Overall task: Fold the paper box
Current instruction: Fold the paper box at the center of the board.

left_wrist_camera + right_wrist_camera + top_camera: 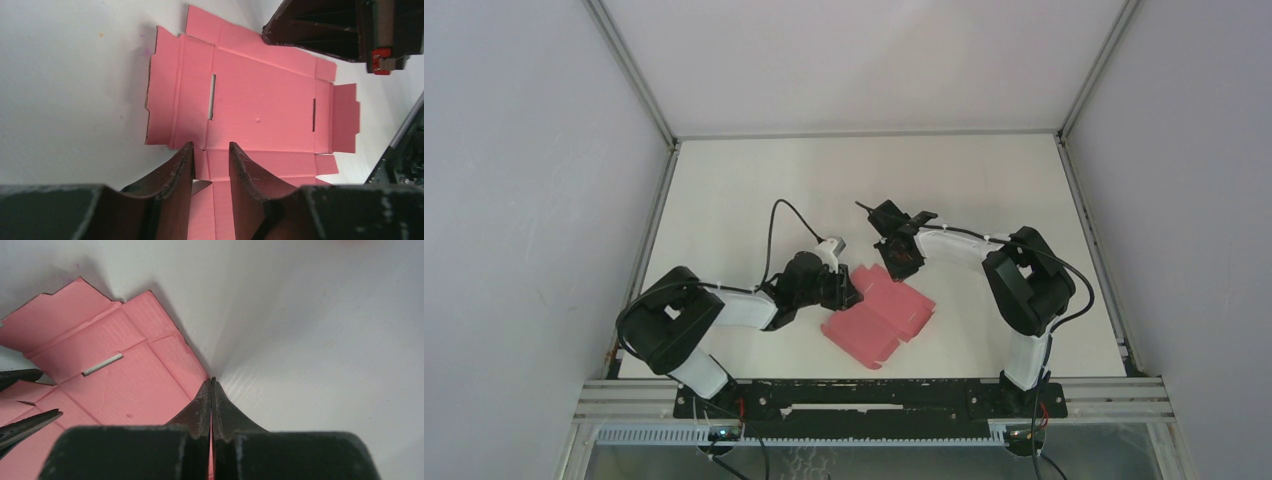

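The paper box (879, 312) is a pink cardboard cut-out lying mostly flat on the white table between the two arms. My left gripper (852, 290) sits low at its left edge. In the left wrist view the box (260, 100) spreads out ahead, and the left gripper (210, 149) stands open with a narrow side flap under the gap, nothing pinched. My right gripper (902, 262) is at the box's far edge. In the right wrist view the right gripper (212, 382) is shut, a thin pink sliver of the box (125, 385) showing between its fingers where the edge flap rises off the table.
The white table (824, 180) is fenced by grey walls on three sides, with a metal rail (874, 400) along the near edge. A black cable (774, 230) loops above the left arm. A small red part (381, 60) sits on the right gripper's body.
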Robot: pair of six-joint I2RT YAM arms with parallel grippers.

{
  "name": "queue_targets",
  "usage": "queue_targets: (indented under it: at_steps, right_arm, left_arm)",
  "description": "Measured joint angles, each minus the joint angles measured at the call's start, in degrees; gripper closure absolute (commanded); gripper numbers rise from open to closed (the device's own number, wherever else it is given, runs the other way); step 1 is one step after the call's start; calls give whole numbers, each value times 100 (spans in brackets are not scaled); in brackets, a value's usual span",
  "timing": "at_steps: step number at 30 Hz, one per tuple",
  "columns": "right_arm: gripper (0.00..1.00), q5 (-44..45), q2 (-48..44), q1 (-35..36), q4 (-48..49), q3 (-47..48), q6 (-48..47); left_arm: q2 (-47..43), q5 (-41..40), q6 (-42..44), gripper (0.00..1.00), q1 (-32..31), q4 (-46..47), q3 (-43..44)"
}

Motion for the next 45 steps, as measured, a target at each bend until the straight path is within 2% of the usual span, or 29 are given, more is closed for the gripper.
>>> queue_targets:
  at_steps: [8, 21, 29, 36, 42, 45]
  right_arm:
    - [100, -17, 15, 0, 17, 0, 33]
    - [100, -55, 83, 0, 116, 0, 107]
    - [100, -125, 101, -2, 195, 2, 249]
    - [100, -251, 116, -11, 321, 2, 426]
    - [62, -402, 125, -7, 487, 2, 503]
    - [48, -457, 125, -9, 581, 0, 509]
  left_arm:
    - [35, -470, 223, 64, -332, -581, 334]
    - [101, -1871, 599, 67, -1281, -2135, 1191]
    - [199, -3064, 525, 68, -1808, -2981, 1602]
    - [332, -4162, 85, 67, -2201, -3526, 1967]
    - [339, -4583, -275, 68, -2221, -3652, 1965]
    - [328, -4760, -409, 68, -2223, -3679, 1952]
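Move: At the paper box's left side, the left fingers stand by the end of the hinge strip; the flat sheet's middle is about 5 cm back, 3 cm right and 1 cm lower. The base panel's middle lies roughly 2 cm back and 6 cm right. From the right hand, whose closed tips are on the far strip, the sheet's middle is 9 cm back, 4 cm left, and the red block some 13 cm straight ahead. Swivelling the sheet about the right fingertip, the left hand pushes its left side about 2 cm right and 1.5 cm back, then returns left and forward, rising 1 cm, its half-open fingers steepening some 30 degrees and turning counter-clockwise. The right hand presses on the far strip, slides left about 3 cm, tilting slightly, and opens partway at the end. ##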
